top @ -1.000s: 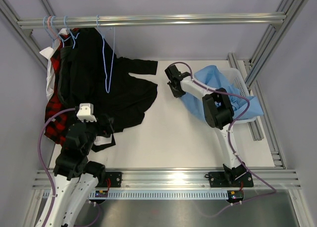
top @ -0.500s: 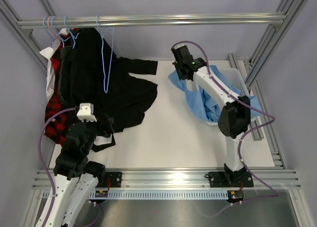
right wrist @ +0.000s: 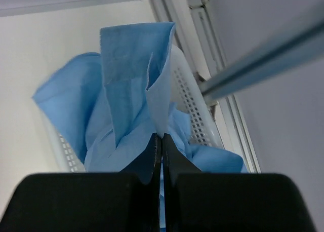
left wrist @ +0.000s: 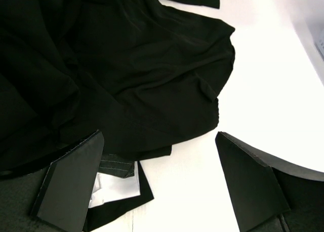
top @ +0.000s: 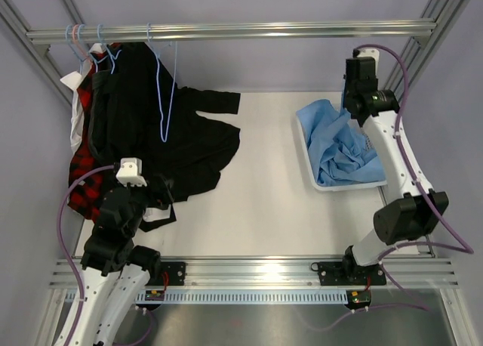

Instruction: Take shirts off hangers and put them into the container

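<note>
The light blue shirt [top: 339, 142] lies bunched in the white container [top: 349, 186] at the right. My right gripper [top: 353, 113] hangs over the container's far end, shut on a fold of that shirt [right wrist: 131, 80], which rises from the jaws [right wrist: 161, 137] above the mesh wall of the container [right wrist: 190, 90]. A black shirt [top: 173, 134] spreads over the table at the left under an empty pale blue hanger [top: 164, 89]. My left gripper [top: 160, 199] stands open over the black shirt's hem [left wrist: 152, 90], with nothing between its fingers [left wrist: 159, 138].
A red-and-black plaid shirt [top: 83, 176] and a white one [top: 75, 97] hang with more hangers [top: 79, 44] at the left end of the rail [top: 264, 31]. A metal frame post [top: 400, 74] stands close behind the right arm.
My right arm has swung from left of the container to its far right end, drawing the blue shirt over and into it; its jaws closed fully. The left arm has not moved.
</note>
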Motion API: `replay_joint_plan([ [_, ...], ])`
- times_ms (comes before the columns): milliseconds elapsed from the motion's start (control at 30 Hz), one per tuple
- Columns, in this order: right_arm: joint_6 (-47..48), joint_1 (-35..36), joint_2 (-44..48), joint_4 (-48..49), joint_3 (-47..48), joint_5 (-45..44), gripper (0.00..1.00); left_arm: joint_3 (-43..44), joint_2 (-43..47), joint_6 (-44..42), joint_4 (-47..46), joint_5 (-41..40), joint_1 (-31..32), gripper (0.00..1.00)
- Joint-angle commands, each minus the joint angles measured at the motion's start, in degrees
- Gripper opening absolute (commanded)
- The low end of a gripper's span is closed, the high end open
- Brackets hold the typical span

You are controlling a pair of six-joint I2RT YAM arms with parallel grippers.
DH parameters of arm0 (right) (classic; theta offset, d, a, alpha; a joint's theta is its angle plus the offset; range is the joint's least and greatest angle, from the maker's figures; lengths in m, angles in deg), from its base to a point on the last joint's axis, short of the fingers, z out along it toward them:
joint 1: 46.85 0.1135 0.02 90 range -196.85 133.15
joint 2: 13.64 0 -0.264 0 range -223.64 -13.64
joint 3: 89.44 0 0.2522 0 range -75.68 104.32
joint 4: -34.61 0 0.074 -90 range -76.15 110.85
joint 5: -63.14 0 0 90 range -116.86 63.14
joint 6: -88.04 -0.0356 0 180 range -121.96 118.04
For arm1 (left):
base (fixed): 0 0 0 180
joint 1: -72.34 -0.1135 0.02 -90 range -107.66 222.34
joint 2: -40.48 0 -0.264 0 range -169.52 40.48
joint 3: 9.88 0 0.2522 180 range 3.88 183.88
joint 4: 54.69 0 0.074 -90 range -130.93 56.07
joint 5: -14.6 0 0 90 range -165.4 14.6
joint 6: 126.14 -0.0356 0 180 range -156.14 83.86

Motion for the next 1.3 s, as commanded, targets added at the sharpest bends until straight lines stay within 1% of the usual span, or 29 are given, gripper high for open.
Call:
replay_joint_plan([
  [0,-4.19,-1.47,7.91,6.42,-8.15,-0.22,0.00,-0.24,0.79,0.38,-3.73,0.23,0.36,0.99],
  [67,-4.80,-1.64,9.15,8.01,-14.19,0.75,0.00,-0.24,0.44,0.38,-3.73,0.31,0.45,0.99],
  [167,-5.95,-1.82,10.13,10.73,-20.70,1.28,0.00,-0.16,0.35,0.47,-3.55,0.23,0.45,0.99],
  [300,-9.02,-3.40,9.95,12.85,-25.56,2.16,0.00,-0.16,0.53,0.65,-3.46,-0.13,0.45,0.99],
  [367,-10.07,-4.01,9.43,13.03,-27.40,4.00,0.00,-0.16,0.35,0.56,-3.55,0.14,0.45,0.99],
  [533,-14.03,-7.00,6.18,11.97,-29.79,7.95,0.00,-0.16,0.53,0.65,-3.46,0.05,0.45,0.99],
  [700,-18.07,-10.43,0.03,9.25,-29.79,11.12,0.00,-0.24,0.62,0.65,-3.55,-0.04,0.45,0.99],
  [833,-19.13,-10.61,-4.45,8.81,-31.02,15.25,0.00,-0.24,0.70,0.56,-3.55,0.14,0.45,0.99],
  [900,-19.22,-10.61,-5.16,8.81,-31.11,16.49,0.01,-0.33,1.05,0.56,-3.55,0.14,0.45,0.99],
  [933,-19.22,-10.61,-4.99,9.16,-31.80,17.10,0.02,-0.33,1.06,0.56,-3.55,0.05,0.45,0.99],
  [1033,-18.61,-10.61,-0.78,10.48,-32.08,18.86,0.13,-0.33,0.88,0.47,-3.64,0.31,0.45,0.99],
  [1067,-18.00,-10.61,1.93,9.87,-31.46,19.12,0.21,-0.24,0.79,0.47,-3.73,0.31,0.45,0.99],
  [1167,-17.29,-10.70,7.38,7.50,-28.57,19.30,0.31,-0.33,0.88,0.38,-3.73,0.58,0.45,0.99],
  [1200,-17.29,-10.61,8.88,6.97,-27.95,19.30,0.39,-0.33,1.05,0.38,-3.73,0.49,0.45,0.99],
  [1267,-17.37,-10.61,13.35,6.44,-26.89,20.00,0.48,-0.42,1.32,0.38,-3.81,0.49,0.45,0.99],
])
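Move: The container's middle lies roughly 27 cm below the right hand, some 3 cm nearer the base and 2 cm to its right. The blue shirt, one corner still in those fingers, lies mostly heaped there, its middle 25 cm below, 3 cm back and 1 cm right. The black shirt's middle is about 46 cm to this hand's left and 2 cm back. From the left hand, the container is some 20 cm ahead and 48 cm right. The right hand lowers the blue shirt's corner about 23 cm into the container, lets go, then rises some 7 cm. ##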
